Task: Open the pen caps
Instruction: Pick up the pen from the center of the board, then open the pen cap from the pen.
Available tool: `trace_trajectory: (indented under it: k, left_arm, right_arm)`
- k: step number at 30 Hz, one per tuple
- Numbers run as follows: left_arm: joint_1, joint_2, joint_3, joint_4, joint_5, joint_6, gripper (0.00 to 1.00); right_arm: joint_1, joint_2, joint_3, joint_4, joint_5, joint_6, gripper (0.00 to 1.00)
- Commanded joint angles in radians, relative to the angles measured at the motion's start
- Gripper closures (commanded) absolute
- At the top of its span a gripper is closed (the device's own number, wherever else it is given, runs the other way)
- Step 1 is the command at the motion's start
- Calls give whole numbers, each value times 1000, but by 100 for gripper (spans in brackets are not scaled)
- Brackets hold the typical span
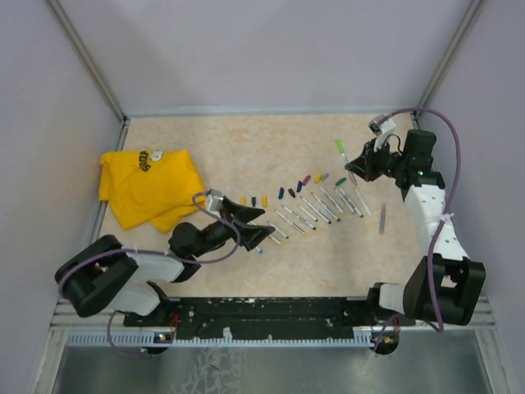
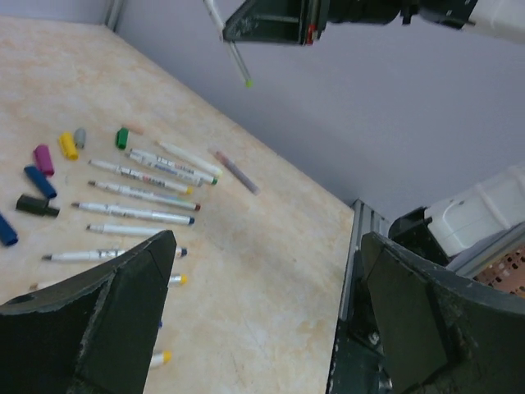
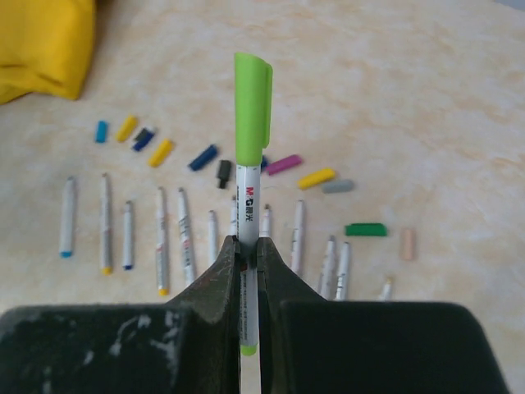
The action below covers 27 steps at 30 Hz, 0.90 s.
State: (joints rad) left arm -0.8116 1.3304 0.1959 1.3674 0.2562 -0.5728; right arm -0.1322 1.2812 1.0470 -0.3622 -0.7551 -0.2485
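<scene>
My right gripper point(image 3: 248, 246) is shut on a whitish pen point(image 3: 248, 209) that still wears its light green cap point(image 3: 253, 111), and holds it in the air over the back right of the table point(image 1: 351, 161). Below it lie a row of uncapped pens point(image 3: 162, 238) and several loose pen caps, among them blue point(image 3: 101, 131), yellow point(image 3: 161, 152), magenta point(image 3: 284, 164) and green point(image 3: 365, 229). My left gripper point(image 2: 269, 240) is open and holds nothing. It hovers high over the left end of the pen row point(image 1: 259, 223).
A yellow cloth point(image 1: 148, 187) lies at the left of the table. One purplish pen point(image 1: 382, 218) lies apart to the right of the row. The table's metal edge rail point(image 2: 358, 246) runs close by the left gripper's right finger.
</scene>
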Motion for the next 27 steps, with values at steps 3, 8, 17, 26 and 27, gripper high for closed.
trace_trajectory:
  k: [3, 8, 17, 26, 27]
  left_arm:
    - [19, 196, 201, 256, 61, -82, 3]
    - [19, 326, 365, 209, -42, -110, 5]
    - [8, 331, 538, -96, -204, -163, 21]
    - [-23, 318, 610, -306, -296, -178, 33]
    - [-23, 316, 611, -305, -296, -180, 34]
  right_arm:
    - [62, -55, -38, 12, -393, -46, 100]
    - [153, -74, -48, 6, -434, -77, 100]
    - [226, -69, -48, -5, -390, -102, 100]
    - [290, -63, -44, -18, -323, -125, 100]
    - [297, -62, -44, -20, -312, -128, 100]
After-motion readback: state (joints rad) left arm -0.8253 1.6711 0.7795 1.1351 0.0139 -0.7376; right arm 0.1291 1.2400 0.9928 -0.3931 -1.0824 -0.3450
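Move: The green cap of the pen, still held upright-tilted in the right fingers, is about 21 cm ahead, 21 cm right and 6 cm above the open left hand. From the right hand, the left gripper is some 17 cm back, 23 cm left and 2 cm lower. On the board 19 cm below the right hand, the loose purple cap lies 9 cm ahead and 12 cm left, the loose green cap 8 cm straight ahead. Left hand reaches some 15 cm forward-right and up, narrowing around green cap; right brings pen left and back. ##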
